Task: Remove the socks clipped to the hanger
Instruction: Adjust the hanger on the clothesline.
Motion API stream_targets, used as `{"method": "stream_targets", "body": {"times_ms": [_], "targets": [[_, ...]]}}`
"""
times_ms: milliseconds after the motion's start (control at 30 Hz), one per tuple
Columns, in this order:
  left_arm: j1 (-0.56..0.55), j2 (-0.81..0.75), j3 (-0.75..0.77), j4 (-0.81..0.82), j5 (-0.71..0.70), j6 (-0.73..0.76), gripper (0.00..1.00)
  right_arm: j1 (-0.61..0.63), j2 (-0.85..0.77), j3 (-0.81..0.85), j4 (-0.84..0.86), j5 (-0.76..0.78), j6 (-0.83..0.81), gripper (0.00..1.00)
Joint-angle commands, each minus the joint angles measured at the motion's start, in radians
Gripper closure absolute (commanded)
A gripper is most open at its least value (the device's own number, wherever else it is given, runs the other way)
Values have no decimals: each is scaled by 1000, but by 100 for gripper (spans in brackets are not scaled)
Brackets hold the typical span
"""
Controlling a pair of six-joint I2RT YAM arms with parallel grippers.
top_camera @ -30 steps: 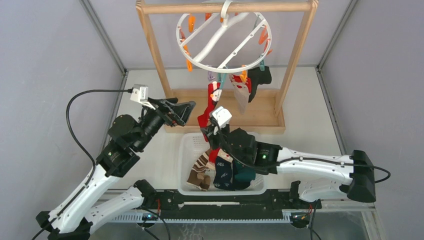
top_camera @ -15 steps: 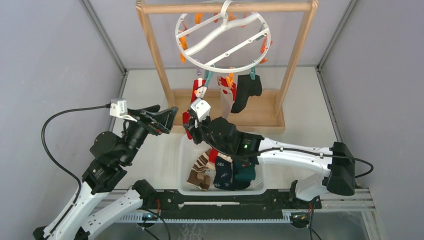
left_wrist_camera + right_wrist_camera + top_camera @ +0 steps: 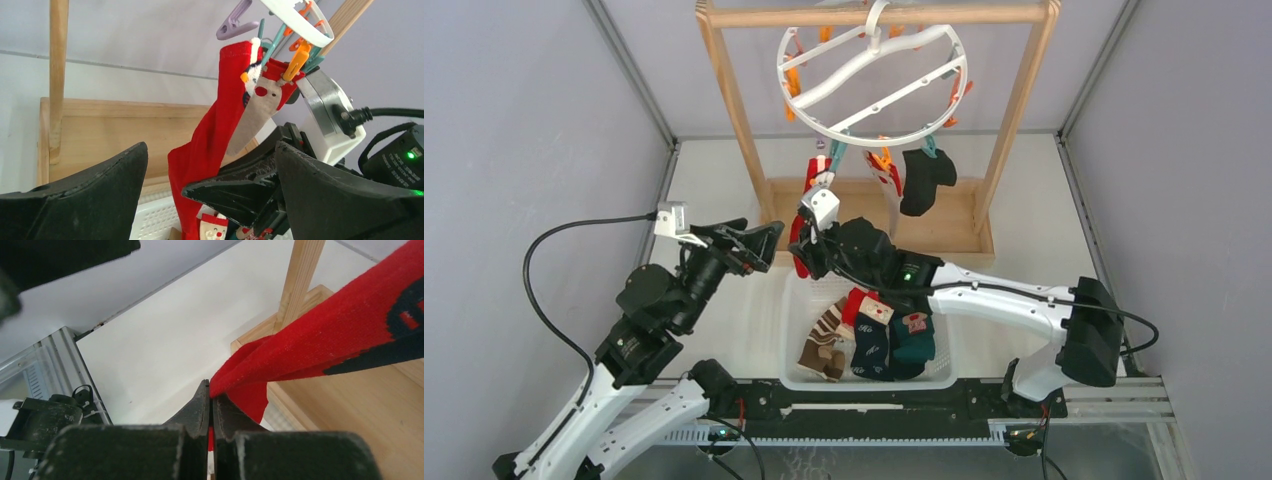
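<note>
The white ring hanger (image 3: 872, 85) hangs from the wooden rack. Three socks are clipped along its near side: a long red sock (image 3: 812, 188), a grey one with a red cuff (image 3: 888, 195) and a black one (image 3: 924, 180). My right gripper (image 3: 808, 256) is shut on the red sock's lower end (image 3: 325, 340), the fabric pinched at its fingertips (image 3: 200, 407) over the basket's far left corner. My left gripper (image 3: 760, 244) stands wide open just left of it. In the left wrist view the red sock (image 3: 215, 135) hangs between its fingers (image 3: 100, 190).
A white basket (image 3: 864, 383) between the arms holds several socks: striped (image 3: 824, 342), navy (image 3: 871, 345), dark green (image 3: 914, 338). The wooden rack's posts (image 3: 736, 110) and base board (image 3: 959, 235) stand right behind. Orange, teal and purple clips (image 3: 234, 22) dangle from the ring.
My right gripper has moved left and away from me with the red sock's end. The hanger has turned a little. My left arm has drawn back to the left.
</note>
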Motion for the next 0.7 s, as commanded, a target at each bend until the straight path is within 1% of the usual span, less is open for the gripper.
{"method": "stream_targets", "body": {"times_ms": [0,133,300,433,500,533,567,600,667], "targets": [[-3,-24,-33,23,-19,-3,0,-19,50,75,16,-80,41,98],[-4,-58,-34,-4,-52,-2,0,-31,125,165,-14,-110,42,99],[-3,-91,-34,-29,-88,1,0,-28,217,299,-97,-132,28,99],[-4,-99,-29,-46,-102,6,0,-25,224,318,-125,-120,30,97],[-4,-101,-32,-49,-107,7,0,-25,206,296,-128,-105,36,92],[-3,-101,-33,-48,-110,7,0,-24,196,284,-128,-101,38,87],[-3,-102,-35,-46,-113,6,0,-24,186,273,-128,-97,39,78],[-3,-102,-38,-43,-114,6,0,-23,175,261,-131,-90,39,72],[-4,-99,-41,-37,-115,4,0,-21,155,236,-133,-74,37,67]]}}
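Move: My right hand already pinches the lower part of the red sock; its clips sit on the hanger's near rim, about 5 cm to my right, 10 cm ahead and 16 cm up. The hanger's middle is about 24 cm ahead, 12 cm right, 19 cm up. The beige sock hangs some 13 cm right and 10 cm ahead, the black sock 21 cm right and 12 cm ahead. From my left hand the hanger's middle lies some 24 cm ahead, 18 cm right. Keeping my pinch on the red sock, I pull it about 5 cm to the left and some 3 cm forward with my right hand, drawing the hanger's near rim round to the left. Then I stop, sink slightly and begin to part my fingers around the cloth. My open left hand backs off about 3 cm to the left, out of the way. ##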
